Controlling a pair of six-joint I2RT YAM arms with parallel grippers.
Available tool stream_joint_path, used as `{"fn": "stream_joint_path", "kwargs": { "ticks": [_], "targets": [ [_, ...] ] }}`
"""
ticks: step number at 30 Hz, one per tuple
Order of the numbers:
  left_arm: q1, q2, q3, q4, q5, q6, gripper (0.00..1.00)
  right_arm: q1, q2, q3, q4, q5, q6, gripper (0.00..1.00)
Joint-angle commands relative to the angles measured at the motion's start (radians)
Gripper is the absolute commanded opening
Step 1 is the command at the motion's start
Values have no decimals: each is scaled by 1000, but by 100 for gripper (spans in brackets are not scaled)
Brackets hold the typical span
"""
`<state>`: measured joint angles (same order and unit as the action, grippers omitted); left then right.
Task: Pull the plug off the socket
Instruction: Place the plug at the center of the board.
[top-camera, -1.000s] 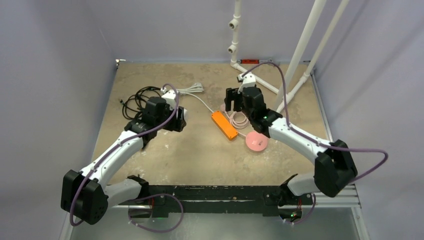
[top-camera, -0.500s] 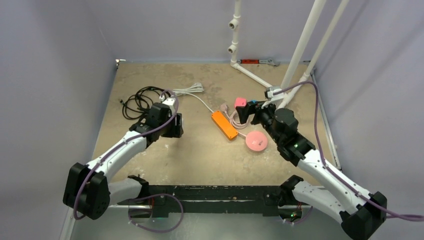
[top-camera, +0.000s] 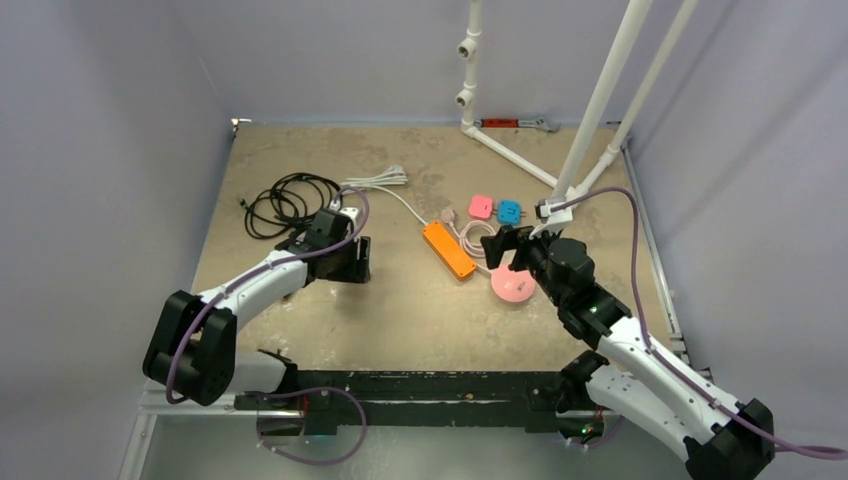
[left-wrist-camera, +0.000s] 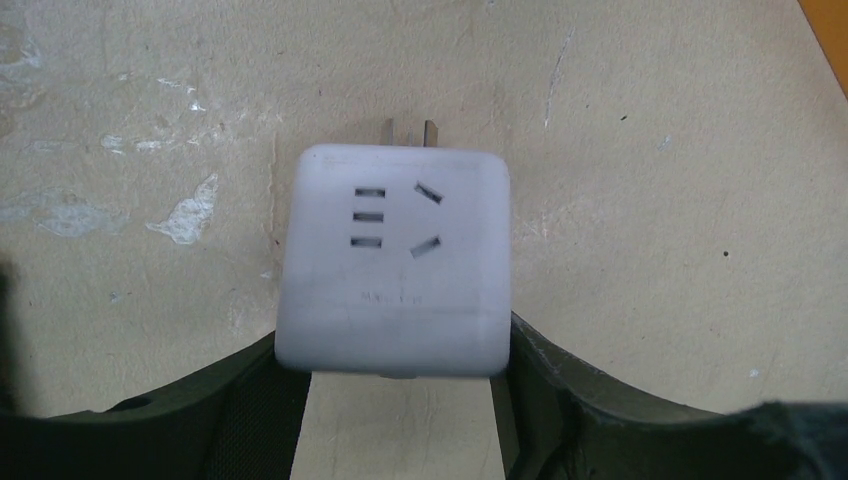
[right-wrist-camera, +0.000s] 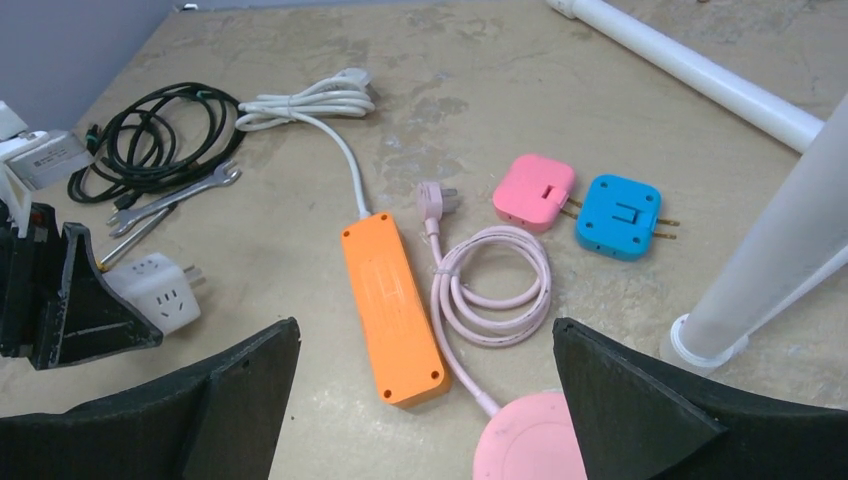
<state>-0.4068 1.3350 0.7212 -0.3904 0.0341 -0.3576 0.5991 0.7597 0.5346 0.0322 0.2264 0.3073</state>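
Note:
The socket (top-camera: 447, 250) is a long orange power strip lying flat mid-table with nothing plugged into it; in the right wrist view the socket (right-wrist-camera: 392, 305) shows two screw holes at its near end. The plug (left-wrist-camera: 395, 260), a small white cube adapter with two metal prongs pointing away, sits between the fingers of my left gripper (left-wrist-camera: 400, 345), which is opening around it. That gripper (top-camera: 352, 262) is low over the table, left of the strip and apart from it. My right gripper (top-camera: 503, 246) stands wide open and holds nothing, just right of the strip, above a pink disc.
A pink round disc (top-camera: 513, 285) with a coiled pink cable (right-wrist-camera: 495, 285) lies right of the strip. Pink (right-wrist-camera: 535, 192) and blue (right-wrist-camera: 620, 215) adapters lie behind. A black cable coil (top-camera: 285, 200), a wrench (right-wrist-camera: 175, 195) and white pipes (top-camera: 600, 100) are also there.
My right arm has drawn back from behind the strip toward the near right, its jaws spreading wider, uncovering the pink and blue adapters. The left gripper has carried the white cube slightly nearer.

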Motion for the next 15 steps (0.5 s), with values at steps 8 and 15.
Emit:
{"fn": "stream_joint_path", "kwargs": {
  "ticks": [8,15],
  "targets": [
    [3,-42,11,18,10,-16,90,-6,-70,-7,-66,72,66,99],
    [3,-170,15,30,-52,-15,94,-7,-116,1,-119,116,87,99]
  ]
}}
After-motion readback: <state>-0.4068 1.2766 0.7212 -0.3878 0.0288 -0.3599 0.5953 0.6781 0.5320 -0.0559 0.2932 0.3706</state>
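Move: The plug is still gripped by the left hand, its middle about 1 cm ahead of the hand point and level with it. The patch of board it is going to is right beneath, some 5 cm down. From the left hand, the screwdriver lies about 12 cm left and 3 cm ahead, and the orange power strip some 18 cm right and 6 cm ahead, both on the board. From the right hand the plug is about 28 cm left, 1 cm back and 16 cm lower. The plug is let go just above the bare board: the left fingers, pointing steeply down, spread from their grip to nearly wide open on either side of it. The left hand barely shifts while they part, then backs straight up about 1.5 cm. Empty and wide open, the right hand drifts about 2 cm to its right and slightly back, away from the plug. ##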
